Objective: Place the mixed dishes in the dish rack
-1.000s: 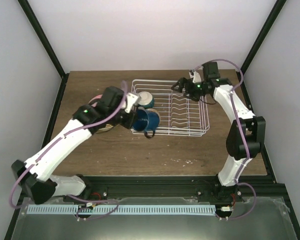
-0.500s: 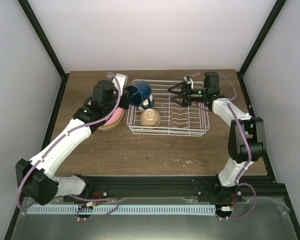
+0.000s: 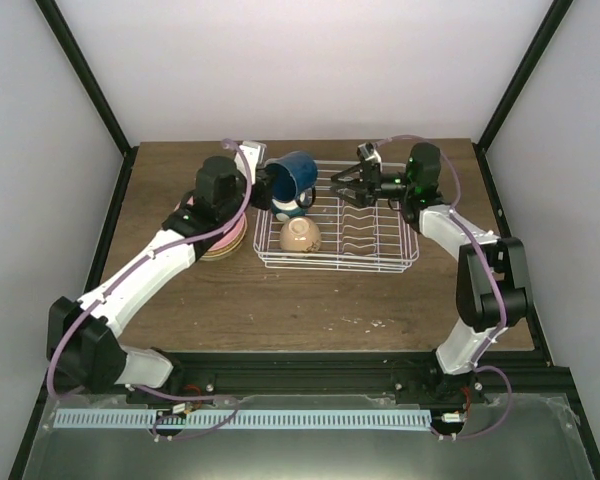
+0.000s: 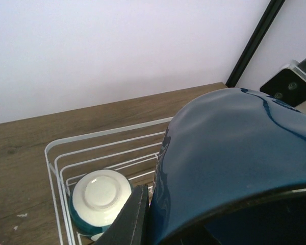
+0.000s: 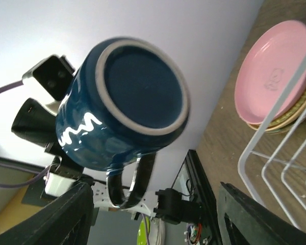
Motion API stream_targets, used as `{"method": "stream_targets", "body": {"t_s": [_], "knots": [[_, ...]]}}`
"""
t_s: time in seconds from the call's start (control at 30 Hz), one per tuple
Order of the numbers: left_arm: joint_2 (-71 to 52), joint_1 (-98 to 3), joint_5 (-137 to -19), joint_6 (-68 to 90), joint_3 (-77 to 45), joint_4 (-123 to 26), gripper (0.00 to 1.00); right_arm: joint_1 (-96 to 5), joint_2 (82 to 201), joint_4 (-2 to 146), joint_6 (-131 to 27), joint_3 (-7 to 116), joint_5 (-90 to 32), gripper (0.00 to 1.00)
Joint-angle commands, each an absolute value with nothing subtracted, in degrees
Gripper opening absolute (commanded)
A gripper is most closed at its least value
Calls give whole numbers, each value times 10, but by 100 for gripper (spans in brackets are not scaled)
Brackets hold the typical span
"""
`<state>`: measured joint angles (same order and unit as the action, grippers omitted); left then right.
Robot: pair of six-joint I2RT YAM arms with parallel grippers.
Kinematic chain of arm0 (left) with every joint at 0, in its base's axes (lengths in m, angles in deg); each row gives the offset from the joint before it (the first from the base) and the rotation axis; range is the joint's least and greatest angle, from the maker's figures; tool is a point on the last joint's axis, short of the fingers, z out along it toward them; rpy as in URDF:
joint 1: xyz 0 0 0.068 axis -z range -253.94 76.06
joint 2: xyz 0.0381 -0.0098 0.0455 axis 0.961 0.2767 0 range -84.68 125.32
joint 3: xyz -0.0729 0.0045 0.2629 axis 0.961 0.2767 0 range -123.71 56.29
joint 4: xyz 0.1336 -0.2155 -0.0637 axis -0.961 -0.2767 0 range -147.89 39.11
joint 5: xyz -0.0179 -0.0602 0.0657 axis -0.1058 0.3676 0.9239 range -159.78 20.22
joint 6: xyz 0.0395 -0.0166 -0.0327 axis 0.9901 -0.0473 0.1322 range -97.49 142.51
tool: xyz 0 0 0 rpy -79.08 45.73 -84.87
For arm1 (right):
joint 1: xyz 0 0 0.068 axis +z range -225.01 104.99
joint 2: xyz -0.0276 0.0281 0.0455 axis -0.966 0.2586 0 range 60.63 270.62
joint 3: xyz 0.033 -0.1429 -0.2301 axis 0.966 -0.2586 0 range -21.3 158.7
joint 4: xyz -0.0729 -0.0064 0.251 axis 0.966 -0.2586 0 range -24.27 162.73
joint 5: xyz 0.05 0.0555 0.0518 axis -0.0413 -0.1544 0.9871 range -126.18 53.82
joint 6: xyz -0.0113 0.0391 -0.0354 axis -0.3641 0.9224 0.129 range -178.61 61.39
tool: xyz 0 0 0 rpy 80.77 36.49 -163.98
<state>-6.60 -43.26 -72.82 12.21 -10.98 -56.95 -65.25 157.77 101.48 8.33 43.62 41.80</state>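
My left gripper [image 3: 265, 186] is shut on the rim of the small dark blue mug [image 3: 292, 175], which hangs tipped on its side over the back left of the dish rack [image 3: 380, 262]. In the left wrist view one finger [image 4: 135, 214] presses the mug's wall [image 4: 234, 168]. My right gripper [image 3: 342, 186] stands open just right of the mug, facing its base [image 5: 137, 87], with the handle [image 5: 126, 190] showing between its fingers [image 5: 61, 214]. A cream bowl [image 3: 300, 235] and a white-and-blue bowl [image 4: 99, 199] lie upside down in the rack. The pink plate [image 5: 275, 76] rests on the tan plate [image 5: 291, 115].
The two stacked plates [image 3: 228, 243] sit on the wooden table [image 3: 280, 310] left of the rack, partly under my left arm. The rack's upright prongs [image 3: 365, 225] fill its right half. Black frame posts stand at the table's back corners.
My left arm has carried the mug from the rack's front left up to its back left, uncovering the cream bowl. My right gripper has swung left toward the mug and its jaws have narrowed.
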Motion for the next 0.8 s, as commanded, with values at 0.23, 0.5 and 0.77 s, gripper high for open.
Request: {"method": "stream_targets", "body": {"t_s": [0.23, 0.5, 0.77], "knots": [[-27, -436, -748, 76, -131, -462, 0, -593, 1658, 1404, 339, 445, 453, 50], [-18, -436, -753, 72, -129, -451, 0, -567, 1709, 1561, 466, 461, 438, 38], [-14, -436, -754, 72, -124, -449, 0, -565, 1717, 1591, 484, 480, 439, 19]]}}
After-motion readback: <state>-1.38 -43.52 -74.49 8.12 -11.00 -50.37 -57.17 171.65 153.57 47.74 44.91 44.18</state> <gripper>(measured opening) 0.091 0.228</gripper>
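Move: About 6 cm to the right hand's left, 2 cm back and at its height, is the handle of the blue mug, which the left hand already holds by its wall; the mug's body is 9 cm left, 2 cm ahead. From the left hand, the handle lies roughly 8 cm right, 2 cm back. Some 20 cm below in the rack, the blue bowl is 4 cm right, 3 back of the left hand, the tan bowl 6 right, 9 back. Sliding left about 5 cm and drawing back some 2 cm, the right hand brings its fingers around the mug's handle, turning roughly 10 degrees counter-clockwise and closing from about two-thirds open to nearly shut. The left hand keeps its grip on the mug's wall, easing it forward and right a couple of centimetres, dipping and then rising slightly. ##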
